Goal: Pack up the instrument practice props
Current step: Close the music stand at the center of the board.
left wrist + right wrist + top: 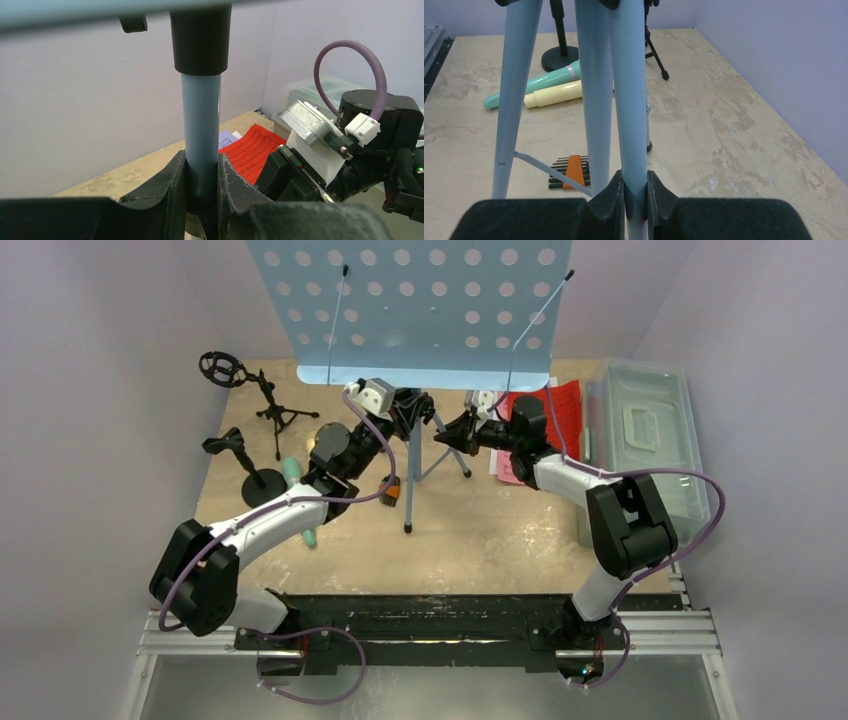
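The light-blue tripod (pixel 412 465) stands mid-table, its perforated tray (pixel 410 300) tilted up at the back. My left gripper (pixel 420 405) is shut on the tripod's upright pole (pixel 200 125), just below its black collar. My right gripper (pixel 452 436) is shut on one tripod leg (pixel 631 100), pads pressed on both sides. A red cloth and a pink page (pixel 508 472) lie behind my right arm. The mint-green microphone (pixel 539 82) and the yellow microphone (pixel 556 94) lie side by side at the left. Two small black microphone stands (pixel 250 475) (pixel 270 405) stand at the back left.
A translucent grey tub (pixel 650 430) sits along the right edge. An orange-handled hex key set (pixel 570 172) lies between the tripod legs. A purple page (pixel 227 137) peeks out beside the red cloth. Walls close in the back and both sides.
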`<state>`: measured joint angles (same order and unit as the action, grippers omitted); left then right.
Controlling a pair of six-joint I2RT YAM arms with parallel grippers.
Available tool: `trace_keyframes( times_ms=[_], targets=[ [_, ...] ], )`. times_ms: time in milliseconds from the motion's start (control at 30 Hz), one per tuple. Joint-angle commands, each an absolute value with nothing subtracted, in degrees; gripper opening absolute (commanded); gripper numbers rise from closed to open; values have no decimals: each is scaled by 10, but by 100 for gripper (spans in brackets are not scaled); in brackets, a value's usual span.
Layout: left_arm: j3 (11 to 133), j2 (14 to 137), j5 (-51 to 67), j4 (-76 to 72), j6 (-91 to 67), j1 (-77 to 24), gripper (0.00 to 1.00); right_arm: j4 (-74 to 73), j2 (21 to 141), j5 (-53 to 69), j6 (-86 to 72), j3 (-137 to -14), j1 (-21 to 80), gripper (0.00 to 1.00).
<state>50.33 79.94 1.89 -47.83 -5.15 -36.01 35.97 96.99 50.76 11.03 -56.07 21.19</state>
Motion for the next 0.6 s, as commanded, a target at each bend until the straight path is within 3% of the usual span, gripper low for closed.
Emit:
trace_keyframes(
  times_ms=[0, 100, 267, 400, 567],
  targets=[
    [491, 781, 68, -496, -91, -365, 2, 469, 926, 582, 40, -558, 218, 0],
    [486, 770, 72, -491, -97, -365, 26, 477, 932, 583, 38, -553, 219, 0],
    [495, 739, 58, -433, -98, -364, 52, 478, 930, 582, 40, -550, 218, 0],
    [477, 705, 52, -396, -110, -365, 67, 475, 929, 583, 44, -548, 216, 0],
    [442, 663, 44, -364, -127, -364, 76, 475, 932, 585, 41, -546, 212, 0]
  ],
)
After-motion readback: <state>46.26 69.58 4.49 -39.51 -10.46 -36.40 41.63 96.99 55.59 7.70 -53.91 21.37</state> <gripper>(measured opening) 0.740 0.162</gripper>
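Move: My left hand is shut on the music stand's post; the black hub of its tripod sits some 4 cm straight below, and the tray's near lip about 9 cm above and 3 back. The orange hex-key set lies roughly 8 cm left, 4 back and some 32 below. My right hand is already pinching a tripod leg; the hub is about 11 cm above it, 3 left and 2 back. My left hand opens wide, lets go of the post and backs off towards my base, about 4 cm, drifting slightly left at the end. My right fingers keep their pinch on the leg and draw it some 2 cm back, turning about 5 degrees counter-clockwise. ##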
